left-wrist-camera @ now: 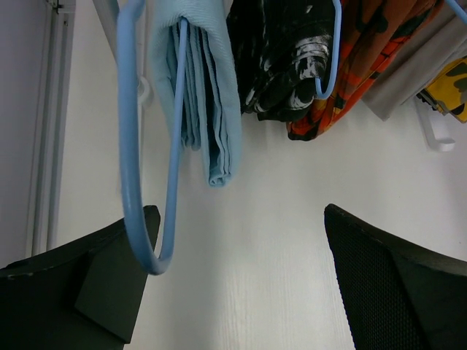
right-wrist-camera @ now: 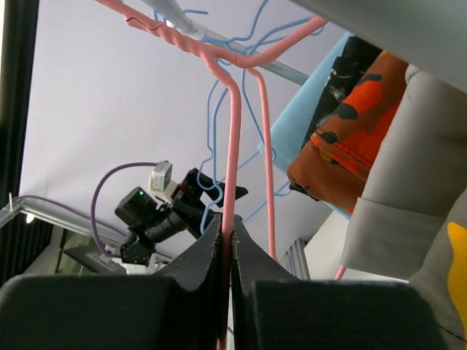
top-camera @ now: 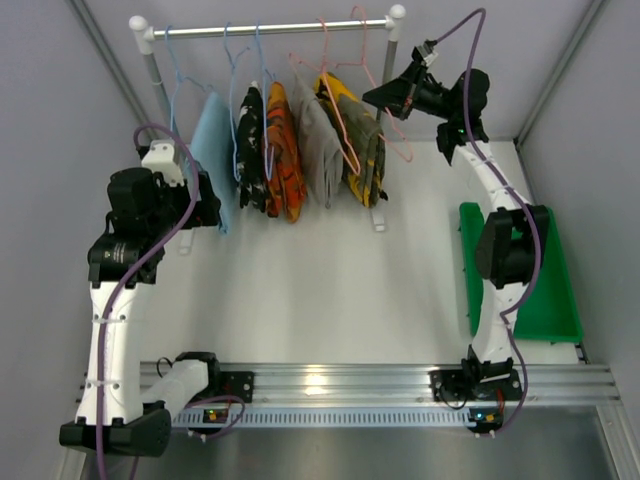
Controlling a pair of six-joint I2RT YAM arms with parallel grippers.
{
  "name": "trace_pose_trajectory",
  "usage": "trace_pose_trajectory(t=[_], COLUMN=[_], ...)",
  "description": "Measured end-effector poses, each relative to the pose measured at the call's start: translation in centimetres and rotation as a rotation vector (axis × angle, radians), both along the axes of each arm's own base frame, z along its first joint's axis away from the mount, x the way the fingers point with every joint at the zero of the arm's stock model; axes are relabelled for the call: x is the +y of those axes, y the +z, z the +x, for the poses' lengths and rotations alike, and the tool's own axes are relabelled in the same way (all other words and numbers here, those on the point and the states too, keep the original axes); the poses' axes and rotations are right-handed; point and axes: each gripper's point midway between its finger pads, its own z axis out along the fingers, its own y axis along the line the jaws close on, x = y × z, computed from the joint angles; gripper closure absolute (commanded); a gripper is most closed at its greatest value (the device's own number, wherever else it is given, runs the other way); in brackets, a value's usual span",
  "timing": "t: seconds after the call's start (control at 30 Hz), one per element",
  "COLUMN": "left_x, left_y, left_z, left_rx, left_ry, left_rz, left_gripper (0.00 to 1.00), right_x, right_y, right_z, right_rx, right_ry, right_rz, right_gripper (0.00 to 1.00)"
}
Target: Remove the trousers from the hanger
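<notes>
The camouflage trousers (top-camera: 362,155) hang folded at the right end of the row of garments on the rail; a yellow patch of them shows at the left wrist view's right edge (left-wrist-camera: 454,82), and they fill the lower right of the right wrist view (right-wrist-camera: 441,292). The pink hanger (top-camera: 343,135) carries them. My right gripper (top-camera: 372,97) is up by the rail, just right of the trousers, shut (right-wrist-camera: 228,222) on one thin pink arm of the hanger (right-wrist-camera: 233,146). My left gripper (top-camera: 212,205) stands open (left-wrist-camera: 241,277) low at the left end of the row, with nothing between its fingers.
A white rail (top-camera: 270,28) holds blue wire hangers (left-wrist-camera: 131,146) with a light-blue cloth (top-camera: 212,140), a black-and-white garment (top-camera: 250,145) and an orange-and-black one (top-camera: 283,150). A second pink hanger (top-camera: 398,135) with a grey garment hangs left of the trousers' hanger. A green tray (top-camera: 545,300) lies right.
</notes>
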Motion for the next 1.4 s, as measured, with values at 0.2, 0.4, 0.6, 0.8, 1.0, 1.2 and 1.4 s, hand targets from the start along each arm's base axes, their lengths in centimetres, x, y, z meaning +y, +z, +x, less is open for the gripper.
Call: trace_pose_trajectory(t=[0.2, 0.4, 0.6, 0.8, 1.0, 1.2, 1.4], left_x=[0.6, 1.3, 1.4, 0.8, -0.3, -3.2, -7.2], left_y=[0.4, 0.8, 1.8, 4.7, 6.3, 9.2, 13.4], left_z=[0.4, 0.7, 0.9, 1.1, 1.4, 1.7, 1.4], left_rx=[-0.023, -0.046, -0.078, -0.148, -0.195, -0.241, -0.293], left_ry=[0.027, 0.067, 0.070, 0.042, -0.016, -0.166, -0.359], left_rz=[0.019, 0.036, 0.033, 0.017, -0.006, -0.074, -0.232], left_gripper=[0.01, 0.01, 0.01, 0.01, 0.01, 0.01, 0.01], right_x=[-0.7, -1.5, -2.7, -4.6, -7.2, -10.0, -10.8], right_y=[2.6, 5.0, 4.3, 4.3, 6.3, 7.1, 7.6], right_z=[0.1, -0.4, -1.9, -5.2, -8.9, -13.9, -20.0], right_rx=[-0.041, -0.112, -0.064, -0.030, -0.068, -0.120, -0.209], right_ry=[-0.015, -0.032, -0.046, -0.065, -0.102, -0.177, -0.260], right_rz=[0.039, 0.074, 0.079, 0.069, 0.066, 0.049, -0.005], right_gripper=[1.00, 1.00, 1.00, 1.00, 1.00, 1.00, 1.00])
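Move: Just below the right hand, which already pinches the near arm of its pink hanger, the yellow-camouflage trousers hang some 16 cm lower, 4 cm ahead and 2 cm left; the grey trousers are about 7 cm left of them, level. From the hand, the rail is about 8 cm ahead and 10 cm up. From the open left hand, the camouflage trousers lie roughly 17 cm ahead, 28 cm right and 6 cm lower. Lifting the hooked hanger about 5 cm first, the right hand keeps its pinch and then draws it some 20 cm back and 10 cm right, away from the rail, still rising slightly and turning clockwise. The left hand, fingers wide open, rises about 13 cm beside the light-blue trousers, swings 7 cm right late on, tips up and turns some 20 degrees clockwise. ##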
